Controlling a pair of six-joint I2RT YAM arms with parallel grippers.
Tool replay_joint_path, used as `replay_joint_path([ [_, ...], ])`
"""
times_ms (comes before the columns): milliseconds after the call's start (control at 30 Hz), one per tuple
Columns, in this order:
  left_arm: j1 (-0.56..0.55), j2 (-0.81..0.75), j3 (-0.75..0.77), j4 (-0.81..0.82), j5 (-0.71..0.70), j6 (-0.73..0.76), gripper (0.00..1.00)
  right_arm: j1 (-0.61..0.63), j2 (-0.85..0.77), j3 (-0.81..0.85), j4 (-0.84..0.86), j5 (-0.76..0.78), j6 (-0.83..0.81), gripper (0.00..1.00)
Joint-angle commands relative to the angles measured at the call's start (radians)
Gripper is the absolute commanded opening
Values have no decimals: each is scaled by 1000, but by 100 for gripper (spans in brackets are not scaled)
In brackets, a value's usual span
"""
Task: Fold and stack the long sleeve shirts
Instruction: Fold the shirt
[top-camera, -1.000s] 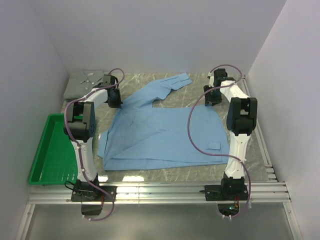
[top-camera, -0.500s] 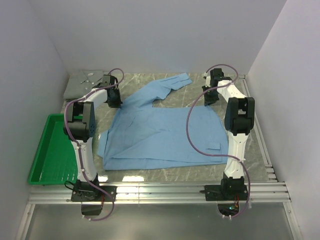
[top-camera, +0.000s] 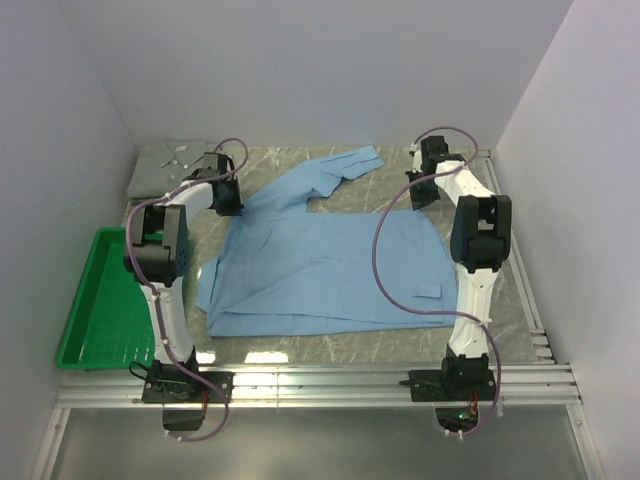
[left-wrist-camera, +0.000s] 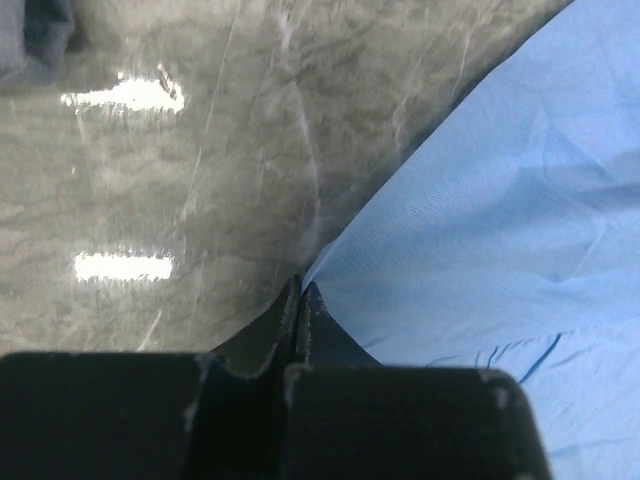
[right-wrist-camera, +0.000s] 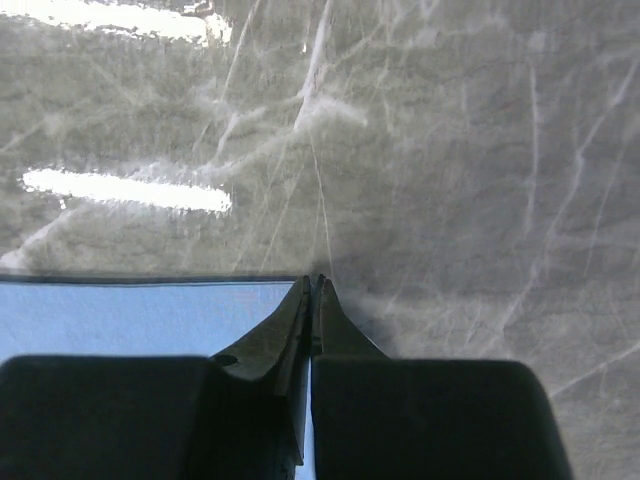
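Observation:
A light blue long sleeve shirt (top-camera: 330, 270) lies spread flat on the marble table, one sleeve (top-camera: 340, 165) stretching toward the back. My left gripper (top-camera: 231, 205) is at the shirt's back-left edge. In the left wrist view the left gripper (left-wrist-camera: 302, 286) is shut, with the blue cloth edge (left-wrist-camera: 480, 220) pinched at its tips. At the shirt's back-right corner my right gripper (top-camera: 424, 200) is down on the table. The right wrist view shows the right gripper (right-wrist-camera: 314, 281) shut on the blue hem (right-wrist-camera: 120, 315). A pale grey-green shirt (top-camera: 165, 165) lies folded at the back left.
A green plastic tray (top-camera: 100, 300) lies along the left side of the table. White walls close in on the left, back and right. Bare marble (right-wrist-camera: 450, 150) shows beyond the shirt's back edge.
My right gripper's jaws have closed onto the shirt's back-right corner. The left gripper has stayed shut at the back-left edge, its arm shifting only slightly.

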Motion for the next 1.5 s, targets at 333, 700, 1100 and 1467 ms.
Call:
replay_joint_path([
  [333, 28, -232, -143, 71, -24, 27, 0, -5, -347, -279, 256, 62, 197, 0],
  [700, 28, -410, -294, 99, -36, 32, 1, -5, -557, -572, 412, 92, 364, 0],
  [1100, 27, -579, -459, 101, -2, -36, 0, -5, -722, -807, 474, 114, 516, 0],
  [1467, 16, -641, -574, 42, 10, -85, 1, -4, -788, -953, 492, 149, 584, 0],
])
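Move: Both hands already pinch the blue shirt's far edge, one at each end, just above the table. The left hand has the shirt's near-left corner about 34 cm back and 3 cm left; the sleeve cuff is about 18 cm ahead and 42 cm right, the grey shirt 15 cm ahead and 20 cm left, the green tray 25 cm back and 29 cm left. From the right hand the near-right corner is some 32 cm back and 2 cm right, the cuff 16 cm ahead and 16 cm left. Keeping their pinch on the far edge, both hands lift it some 7–8 cm and carry it back over the shirt body towards the near edge, about 12–13 cm in all, sinking a little at the end, the right hand more. The right hand turns clockwise roughly 30 degrees; the left keeps nearly its attitude. ##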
